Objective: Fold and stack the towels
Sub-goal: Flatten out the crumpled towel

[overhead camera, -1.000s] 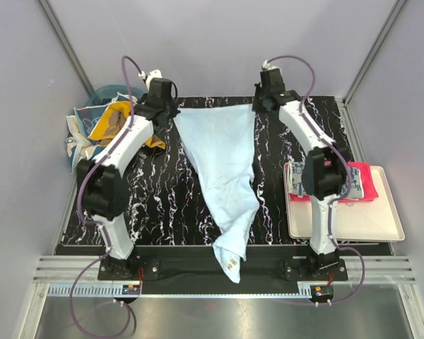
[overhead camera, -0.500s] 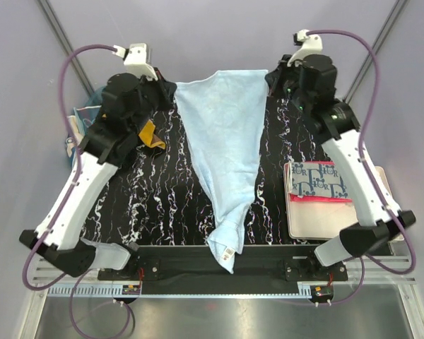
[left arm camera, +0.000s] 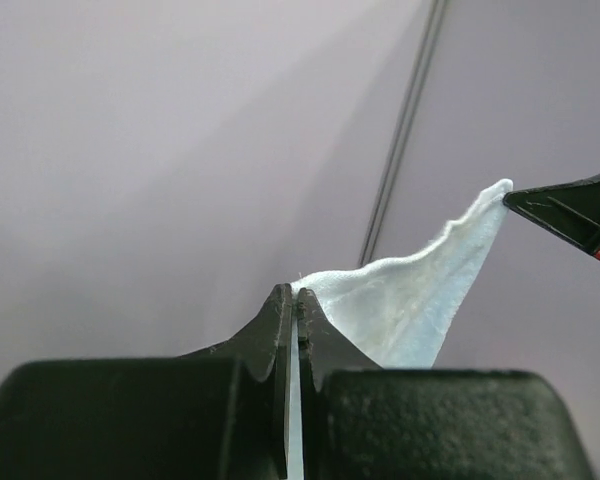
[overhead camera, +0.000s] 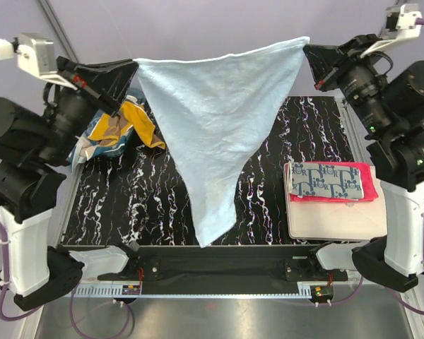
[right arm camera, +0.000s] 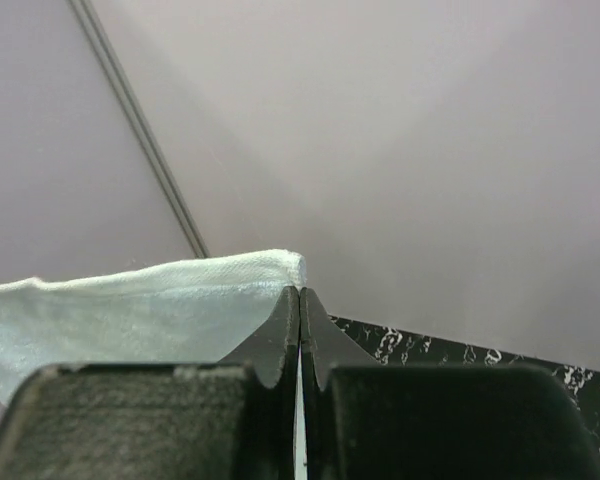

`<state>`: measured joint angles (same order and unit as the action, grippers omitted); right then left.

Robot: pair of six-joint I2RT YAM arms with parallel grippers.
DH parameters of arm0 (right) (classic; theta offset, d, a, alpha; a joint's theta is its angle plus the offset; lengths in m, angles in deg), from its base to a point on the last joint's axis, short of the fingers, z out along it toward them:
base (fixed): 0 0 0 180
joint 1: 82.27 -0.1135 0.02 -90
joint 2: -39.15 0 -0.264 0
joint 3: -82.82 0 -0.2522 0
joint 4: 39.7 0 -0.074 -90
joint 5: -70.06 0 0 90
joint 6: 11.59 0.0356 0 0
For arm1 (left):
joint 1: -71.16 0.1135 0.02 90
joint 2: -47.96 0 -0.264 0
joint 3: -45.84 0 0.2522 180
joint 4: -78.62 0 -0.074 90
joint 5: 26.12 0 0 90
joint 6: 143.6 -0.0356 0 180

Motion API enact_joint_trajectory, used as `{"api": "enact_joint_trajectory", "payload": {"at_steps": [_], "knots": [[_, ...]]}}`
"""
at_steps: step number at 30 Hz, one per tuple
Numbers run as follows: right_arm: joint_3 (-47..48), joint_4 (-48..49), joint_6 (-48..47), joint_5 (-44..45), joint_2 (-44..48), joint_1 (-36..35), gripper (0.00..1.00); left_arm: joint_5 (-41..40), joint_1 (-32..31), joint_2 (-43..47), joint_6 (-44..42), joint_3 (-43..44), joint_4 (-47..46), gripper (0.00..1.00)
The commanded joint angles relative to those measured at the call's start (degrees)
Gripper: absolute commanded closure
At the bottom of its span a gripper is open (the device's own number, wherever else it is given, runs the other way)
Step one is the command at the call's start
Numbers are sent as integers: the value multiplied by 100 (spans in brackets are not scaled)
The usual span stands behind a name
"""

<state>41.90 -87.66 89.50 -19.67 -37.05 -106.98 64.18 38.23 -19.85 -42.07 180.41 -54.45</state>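
A light blue towel [overhead camera: 215, 120] hangs high above the table, stretched between both arms, its lower corner dangling near the front edge. My left gripper [overhead camera: 133, 65] is shut on its left top corner, and my right gripper [overhead camera: 309, 49] is shut on its right top corner. In the left wrist view the left gripper [left arm camera: 297, 296] pinches the blue towel [left arm camera: 410, 305], with the right gripper's tip at the far corner. In the right wrist view the right gripper [right arm camera: 300, 293] clamps the blue towel's [right arm camera: 130, 310] hem. A folded grey patterned towel [overhead camera: 325, 180] lies on a folded red towel [overhead camera: 367, 191] on the tray.
A cream tray [overhead camera: 332, 226] sits at the right on the black marbled table [overhead camera: 134, 198]. A teal basket [overhead camera: 81, 138] at the back left holds a yellow towel [overhead camera: 124, 127] spilling over its rim. Grey walls stand close on the sides and at the back.
Both arms have risen and spread apart, lifting the blue towel off the table until it hangs free as a wide sheet. Both grips stayed shut.
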Motion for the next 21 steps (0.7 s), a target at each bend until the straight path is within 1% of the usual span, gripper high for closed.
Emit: {"api": "enact_joint_trajectory", "payload": {"at_steps": [1, 5, 8, 15, 21], "knots": [[414, -131, -98, -317, 123, -43, 100, 489, -21, 163, -107, 311, -30, 100], [722, -158, -46, -484, 185, -43, 100, 594, -30, 312, -107, 557, -12, 100], [740, -87, -2, -581, 308, -34, 100, 674, -30, 452, -72, 592, -108, 100], [871, 80, 51, -721, 527, -43, 100, 559, -30, 524, -54, 697, -319, 100], [889, 272, -2, -643, 598, -43, 100, 384, -30, 453, -46, 838, -504, 100]]}}
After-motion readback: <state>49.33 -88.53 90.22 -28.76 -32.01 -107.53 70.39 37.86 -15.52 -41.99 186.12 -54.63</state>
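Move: I already pinch the light blue towel by its two upper corners, my fingers high over the bench. The bare table middle lies about 14 cm ahead of my left hand, 11 cm to its right and some 63 cm below. The yellow towel heap is about 35 cm ahead and 27 cm left of that hand. From my right hand the table middle is some 7 cm ahead and 20 cm left, while the folded towels on the tray lie about 4 cm ahead and 19 cm right, both some 60 cm down. With both grips kept shut on the corners, I go on pulling the towel back towards my bases and up, easing off as I go: about 8 cm back and 5 cm higher. My left hand also drifts a little outward to the left, stretching the top edge tight, while both wrists tip fingers-up some 10 degrees and turn slightly inward. ##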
